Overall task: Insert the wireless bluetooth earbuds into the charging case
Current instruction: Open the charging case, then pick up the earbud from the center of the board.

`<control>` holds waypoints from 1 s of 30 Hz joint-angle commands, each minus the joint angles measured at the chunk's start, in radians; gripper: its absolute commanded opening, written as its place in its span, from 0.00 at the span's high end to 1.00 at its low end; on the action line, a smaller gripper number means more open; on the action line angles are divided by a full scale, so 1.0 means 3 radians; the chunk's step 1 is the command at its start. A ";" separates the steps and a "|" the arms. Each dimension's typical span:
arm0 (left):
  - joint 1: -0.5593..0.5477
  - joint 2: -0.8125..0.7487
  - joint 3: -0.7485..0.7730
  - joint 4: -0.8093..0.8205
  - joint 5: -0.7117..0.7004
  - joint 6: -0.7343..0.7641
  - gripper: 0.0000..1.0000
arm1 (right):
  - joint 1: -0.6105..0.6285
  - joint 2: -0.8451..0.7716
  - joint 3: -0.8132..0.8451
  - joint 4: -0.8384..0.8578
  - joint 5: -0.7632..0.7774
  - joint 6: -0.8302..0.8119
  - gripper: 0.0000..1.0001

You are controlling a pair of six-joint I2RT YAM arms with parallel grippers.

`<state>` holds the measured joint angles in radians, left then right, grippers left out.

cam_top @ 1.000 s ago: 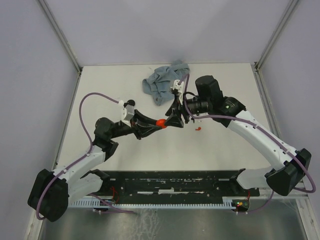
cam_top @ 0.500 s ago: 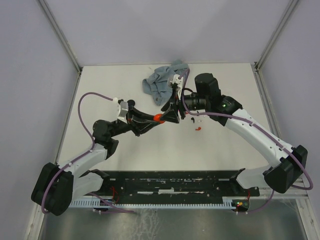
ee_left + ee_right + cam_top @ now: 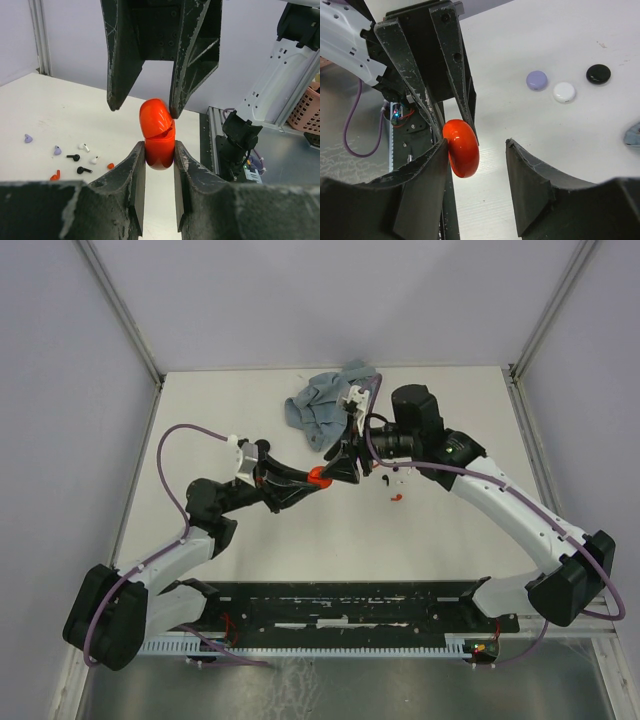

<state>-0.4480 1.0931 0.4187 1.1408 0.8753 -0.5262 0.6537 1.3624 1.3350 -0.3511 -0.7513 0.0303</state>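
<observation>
A glossy red charging case (image 3: 157, 134) hangs above the table, and my left gripper (image 3: 159, 146) is shut on its lower half. The lid looks slightly ajar. My right gripper (image 3: 476, 143) is open around the case (image 3: 463, 148): one finger (image 3: 427, 165) touches its side, and the other stands well apart. From above, the two grippers meet at the case (image 3: 318, 476) mid-table. The earbuds lie loose on the table: lilac (image 3: 28, 138), white (image 3: 84, 147), black (image 3: 73, 157) and red (image 3: 55, 175). A red earbud (image 3: 397, 497) lies just right of the grippers.
Round discs lie on the table: lilac (image 3: 537, 79), white (image 3: 564, 92) and black (image 3: 598, 73). A crumpled blue-grey cloth (image 3: 325, 405) is at the back, close behind the right gripper. A black rail (image 3: 350, 605) runs along the near edge.
Both grippers and the case have shifted slightly away from the near edge and to the left. The left arm has changed its pose. Neither gripper's jaw gap has visibly changed.
</observation>
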 commanded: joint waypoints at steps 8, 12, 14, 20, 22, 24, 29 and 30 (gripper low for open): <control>-0.0019 -0.0079 0.0127 0.0079 0.0314 0.0090 0.97 | -0.0084 0.0069 0.0293 0.0076 0.0386 0.0109 0.41; -0.0018 -0.0160 0.0151 -0.0201 0.0325 0.0344 0.97 | -0.0087 0.0069 0.0385 -0.0048 0.0520 0.0169 0.39; -0.0020 -0.0257 0.0164 -0.0470 0.0298 0.0574 0.97 | -0.0088 0.0052 0.0434 -0.0173 0.0697 0.0201 0.33; -0.0019 -0.0615 0.0357 -0.1764 -0.0072 0.1543 0.97 | -0.0087 -0.0093 0.0241 -0.0408 0.1285 0.0251 0.24; -0.0021 -0.0697 0.0323 -0.1886 -0.0222 0.1747 0.97 | -0.0086 -0.0234 0.0008 -0.0298 0.1512 0.0276 0.21; -0.0019 -0.0770 0.0236 -0.1842 -0.0350 0.1900 0.97 | -0.0088 -0.0326 -0.0141 -0.0339 0.1949 0.0464 0.12; -0.0020 -0.0919 0.0094 -0.1867 -0.0582 0.2129 0.97 | -0.0103 -0.0224 -0.0116 -0.0996 0.2434 0.0558 0.06; -0.0017 -0.0934 0.0081 -0.1861 -0.0649 0.2099 0.97 | -0.0099 -0.0182 -0.0140 -0.1084 0.2528 0.0620 0.06</control>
<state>-0.4519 0.8398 0.4595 0.6064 0.7761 -0.0082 0.6277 1.2949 1.2938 -0.5518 -0.1799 0.1459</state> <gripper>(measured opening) 0.313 0.942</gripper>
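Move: The red charging case is still pinched in the left fingertips, its middle about 2 cm to that hand's right and 1 cm up, lid slightly ajar. From the right hand it lies some 3 cm left, 2 cm back and 1 cm lower. Over 20 cm below the right hand on the table lie the far red earbud, roughly 14 cm ahead and 10 cm right, the near black earbud, 10 ahead and 12 right, and the near red earbud, 6 ahead and 15 right. The right hand's rear fingertip, already on the lid's near edge, pushes it forward, the hand going about 4 cm; then it comes free, swinging right and down away from the case while turning some 30 degrees clockwise and opening its fingers wide. The left keeps its pinch, eases back 1 cm, then draws forward and some 2 cm left, tilting and turning counter-clockwise. ##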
